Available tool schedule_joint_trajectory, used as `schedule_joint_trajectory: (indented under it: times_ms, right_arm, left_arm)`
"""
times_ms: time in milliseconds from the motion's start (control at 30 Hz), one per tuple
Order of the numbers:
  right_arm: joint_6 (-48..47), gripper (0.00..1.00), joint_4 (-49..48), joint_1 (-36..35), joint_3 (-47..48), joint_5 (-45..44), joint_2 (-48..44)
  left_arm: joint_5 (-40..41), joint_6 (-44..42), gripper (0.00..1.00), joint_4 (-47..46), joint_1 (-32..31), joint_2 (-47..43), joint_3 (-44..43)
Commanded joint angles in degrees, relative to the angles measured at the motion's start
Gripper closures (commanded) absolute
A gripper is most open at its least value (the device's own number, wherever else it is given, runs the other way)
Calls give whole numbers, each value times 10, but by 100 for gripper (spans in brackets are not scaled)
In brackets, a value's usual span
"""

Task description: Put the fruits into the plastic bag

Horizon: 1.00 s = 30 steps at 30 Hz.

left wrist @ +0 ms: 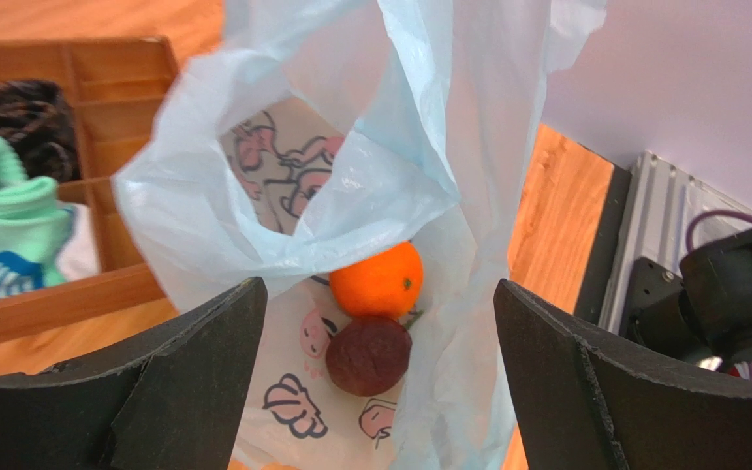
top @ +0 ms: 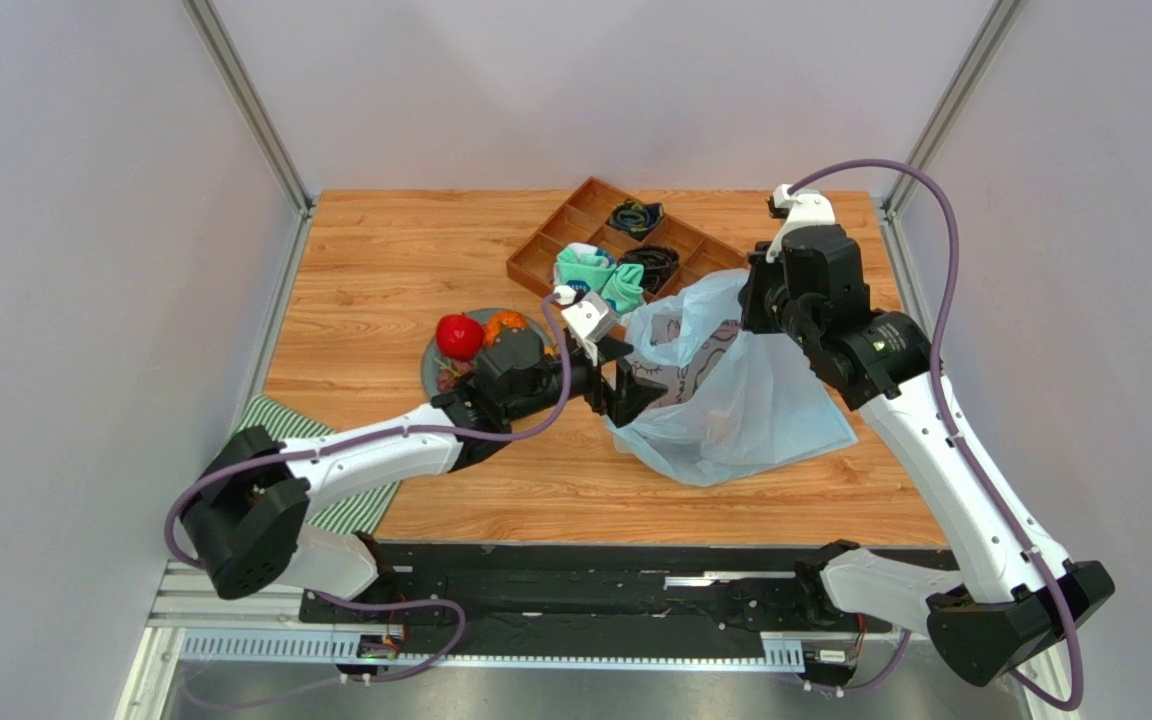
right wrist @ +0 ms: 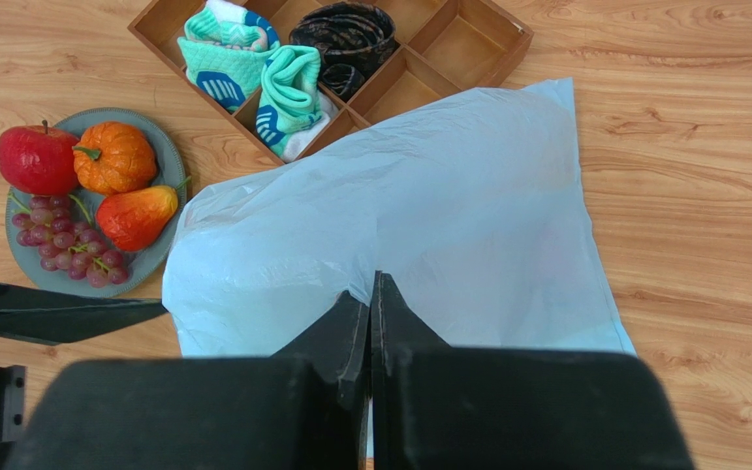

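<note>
The light-blue plastic bag (top: 732, 390) lies mid-table with its mouth held up. My right gripper (right wrist: 370, 289) is shut on the bag's upper edge (right wrist: 400, 196); in the top view it (top: 760, 300) holds that edge raised. My left gripper (left wrist: 378, 294) is open and empty at the bag's mouth (top: 620, 383). An orange (left wrist: 382, 279) and a dark purple fruit (left wrist: 368, 354) lie inside the bag, beyond the open jaws. A red apple (right wrist: 35, 159), a ribbed orange fruit (right wrist: 115, 157), a red-orange fruit (right wrist: 135, 217) and a grape bunch (right wrist: 61, 250) sit on the grey plate (right wrist: 169, 186).
A wooden tray (top: 552, 248) with teal cloth items (right wrist: 252, 69) and dark cords stands behind the bag. A green-striped cloth (top: 274, 420) lies at the front left under the left arm. The plate (top: 432, 368) is left of the bag, partly hidden by the left arm.
</note>
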<state>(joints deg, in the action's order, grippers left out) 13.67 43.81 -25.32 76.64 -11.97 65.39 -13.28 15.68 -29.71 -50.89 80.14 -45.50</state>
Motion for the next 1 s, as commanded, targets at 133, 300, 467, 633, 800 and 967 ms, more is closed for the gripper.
schedule_joint_trajectory:
  times_ms: [133, 300, 467, 633, 800, 967]
  right_arm:
    - [-3, 100, -21, 2, 0, -8, -11]
    - [-3, 100, -21, 2, -1, -8, -11]
    - [-2, 100, -21, 1, -1, -5, -11]
    - [-1, 100, -21, 1, -3, -5, -10]
    - [-2, 100, -22, 1, -3, -3, -9]
    - [-2, 100, -22, 2, -3, -4, -9]
  left_arm:
    - [41, -40, 4, 25, 41, -112, 35]
    - [75, 19, 4, 43, 119, -151, 81]
    - [276, 65, 3, 219, 158, -158, 66]
    - [292, 119, 7, 273, 222, -145, 84]
    - [279, 124, 23, 262, 268, -122, 104]
    - [259, 127, 33, 272, 292, -83, 93]
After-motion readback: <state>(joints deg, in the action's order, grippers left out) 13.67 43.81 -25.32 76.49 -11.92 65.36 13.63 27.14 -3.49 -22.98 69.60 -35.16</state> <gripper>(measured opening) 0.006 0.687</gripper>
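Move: Over the left rim of the plastic bag, the empty left hand has the grapes some 27 cm to its left, 7 cm ahead and about 20 cm below. On the same plate and nearly as low, the apple lies roughly 9 cm beyond the grapes and 3 cm farther left, the pumpkin about 9 cm beyond and 5 cm right of them, the pear about 5 cm beyond and 8 cm right. From the right hand the grapes are about 38 cm left, 3 cm back and 27 cm below. Swinging away from the bag to the plate of fruit, the left hand travels about 26 cm left and 10 cm forward, rising slightly at first, then dropping to end 11 cm lower, sinking towards the grapes. The wrist turns some 55 degrees counter-clockwise and tips down until the fingers point forward and down; the wide-open fingers narrow by about a quarter late on. The right hand stays still, keeping its pinch on the bag. ##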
